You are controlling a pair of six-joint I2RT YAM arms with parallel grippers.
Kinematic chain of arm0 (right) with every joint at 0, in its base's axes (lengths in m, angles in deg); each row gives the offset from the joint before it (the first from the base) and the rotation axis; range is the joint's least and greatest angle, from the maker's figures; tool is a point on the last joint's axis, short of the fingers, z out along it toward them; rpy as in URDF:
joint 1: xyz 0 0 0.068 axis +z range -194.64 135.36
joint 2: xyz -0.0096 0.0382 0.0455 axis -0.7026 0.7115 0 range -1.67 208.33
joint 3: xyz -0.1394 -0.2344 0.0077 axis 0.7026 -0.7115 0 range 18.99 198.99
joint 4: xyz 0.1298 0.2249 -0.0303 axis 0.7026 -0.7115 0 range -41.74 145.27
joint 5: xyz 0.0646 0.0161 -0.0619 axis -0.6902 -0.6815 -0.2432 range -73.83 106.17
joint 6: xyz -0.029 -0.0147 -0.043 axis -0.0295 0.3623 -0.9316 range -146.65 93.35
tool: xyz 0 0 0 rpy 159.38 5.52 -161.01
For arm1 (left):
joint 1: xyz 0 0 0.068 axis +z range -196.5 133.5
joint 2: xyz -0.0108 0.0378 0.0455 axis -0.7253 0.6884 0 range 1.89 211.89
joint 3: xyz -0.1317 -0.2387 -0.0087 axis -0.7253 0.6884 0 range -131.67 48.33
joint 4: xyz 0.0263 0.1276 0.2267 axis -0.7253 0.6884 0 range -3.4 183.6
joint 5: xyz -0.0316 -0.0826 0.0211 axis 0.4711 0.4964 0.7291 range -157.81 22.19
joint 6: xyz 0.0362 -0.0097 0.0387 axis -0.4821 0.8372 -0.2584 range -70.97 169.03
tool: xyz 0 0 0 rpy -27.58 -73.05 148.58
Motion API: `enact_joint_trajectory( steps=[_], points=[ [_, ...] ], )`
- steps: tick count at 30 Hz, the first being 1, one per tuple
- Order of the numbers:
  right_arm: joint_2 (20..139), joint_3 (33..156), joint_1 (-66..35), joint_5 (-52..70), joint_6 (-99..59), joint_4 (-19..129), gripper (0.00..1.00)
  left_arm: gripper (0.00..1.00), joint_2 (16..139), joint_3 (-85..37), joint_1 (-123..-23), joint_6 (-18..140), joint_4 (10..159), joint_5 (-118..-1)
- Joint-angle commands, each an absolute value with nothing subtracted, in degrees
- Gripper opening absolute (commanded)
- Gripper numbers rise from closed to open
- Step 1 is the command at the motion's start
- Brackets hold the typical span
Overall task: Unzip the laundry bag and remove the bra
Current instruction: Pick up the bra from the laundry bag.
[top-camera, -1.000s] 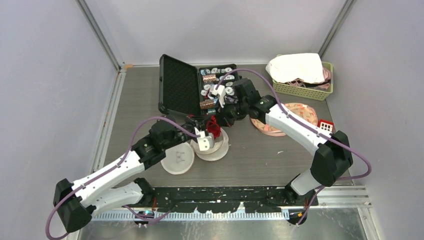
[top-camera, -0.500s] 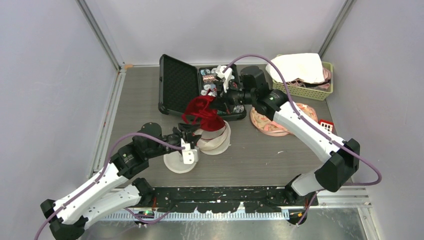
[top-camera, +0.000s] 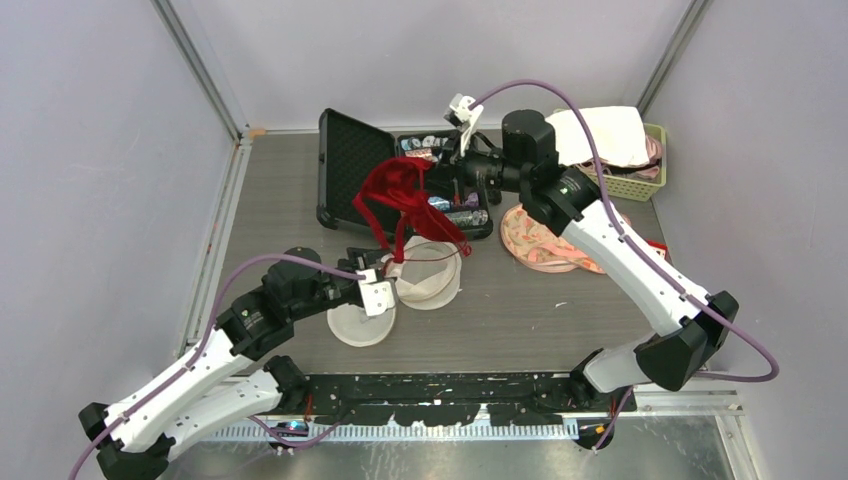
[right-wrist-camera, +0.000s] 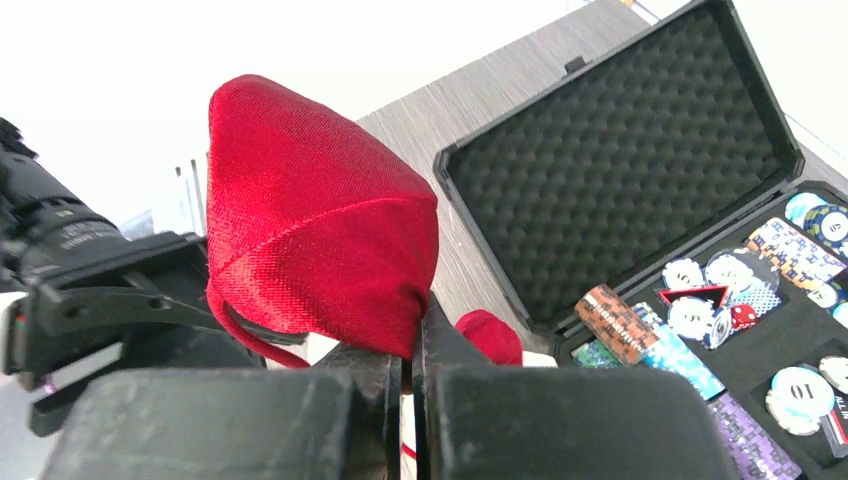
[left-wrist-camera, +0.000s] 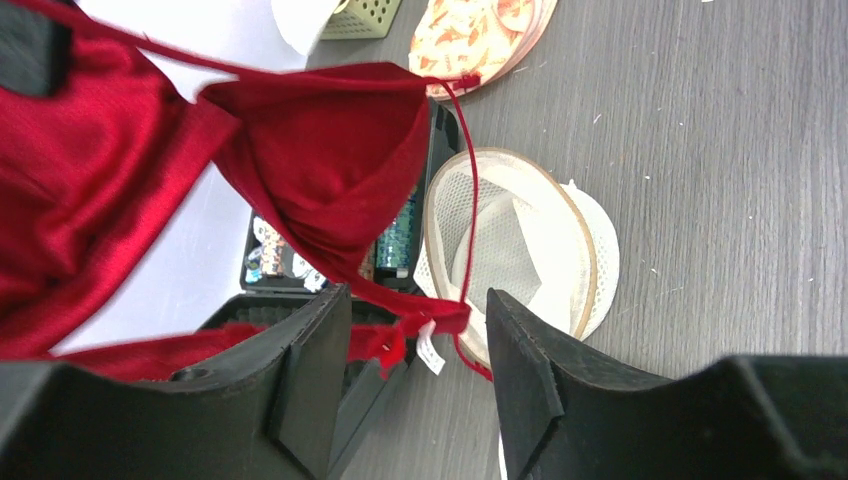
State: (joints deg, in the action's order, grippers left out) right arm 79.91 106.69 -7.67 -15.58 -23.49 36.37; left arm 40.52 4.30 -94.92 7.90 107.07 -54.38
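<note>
The red bra (top-camera: pixel 402 195) hangs in the air over the black case, its straps trailing down to the white mesh laundry bag (top-camera: pixel 432 280). My right gripper (top-camera: pixel 440 180) is shut on the edge of a bra cup (right-wrist-camera: pixel 310 230), pinched between its jaws (right-wrist-camera: pixel 408 350). My left gripper (top-camera: pixel 385 277) stands open just left of the bag. In the left wrist view the bra (left-wrist-camera: pixel 320 150) hangs ahead of the open fingers (left-wrist-camera: pixel 415 385). A red strap with a white tag crosses between the fingertips, and the bag (left-wrist-camera: pixel 510 240) lies open beyond it.
An open black case (top-camera: pixel 355 170) of poker chips lies at the back centre. At the back right is a green basket (top-camera: pixel 610 178) with white cloth. A pink patterned round bag (top-camera: pixel 540 240) lies right of centre, and a white disc (top-camera: pixel 355 325) sits by my left gripper.
My right gripper has risen and moved back with the bra, drawing it up out of the laundry bag. My left gripper has opened and pulled back to the left.
</note>
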Motion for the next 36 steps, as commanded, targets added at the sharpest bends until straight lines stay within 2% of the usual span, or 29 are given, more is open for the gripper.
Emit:
enact_joint_trajectory(
  steps=[1,8,12,17,23,31,33,36],
  points=[
    [76.27,109.7,-8.48,-14.52,-17.39,40.3,0.01,0.55,40.23,2.36,-95.07,11.88,106.04,-58.75],
    [75.52,111.2,-11.46,-12.46,-4.11,44.32,0.01,0.64,41.54,-0.8,-91.72,24.29,105.13,-57.84],
    [75.5,112.08,-15.51,-11.1,8.91,48.5,0.01,0.67,44.68,-4.45,-88.86,31.99,102.07,-55.74],
    [75.65,109.75,-19.23,-13.24,24.04,59.6,0.0,0.65,51.28,-12.28,-86.93,39.11,99.52,-51.47],
    [76.87,112.09,-22.6,-14.15,25.3,69.93,0.0,0.67,58.62,-21.88,-86.48,45.78,92.47,-53.97],
    [76.9,112.68,-23.4,-15.84,31.08,76.6,0.0,0.79,65.23,-31.43,-81.59,56.33,87.79,-56.42],
    [76.86,112.51,-23.44,-16.48,32.35,78.43,0.0,0.81,67.0,-33.93,-78.89,62.47,88.3,-54.15],
    [77.01,112.56,-23.38,-17.42,33.85,81.23,0.01,0.82,69.45,-36.02,-75.96,71.19,85.58,-42.6]
  ],
)
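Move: The red bra is already clamped in the right fingers, its hanging bulk about 7 cm below that hand, 4 cm to its left and 2 cm back. The open chip case lies some 15 cm ahead of the right hand, 2 cm left, on the table about 35 cm down; the laundry bag is 4 cm back and 2 cm left, equally low. From the left hand, the bra is roughly 8 cm ahead, 3 cm right and 3 cm above; the white hoop is 8 cm left, 2 cm back and far below. The bra is carried on upward, away from the laundry bag, by the right hand, which keeps its shut grip, rises about 20 cm while easing some 8 cm right, and tips its fingers from slightly down to plainly up. The left hand, half open at first, also climbs about 20 cm and goes 11 cm forward beside the hanging bra, opening wider as its fingers swing up. ##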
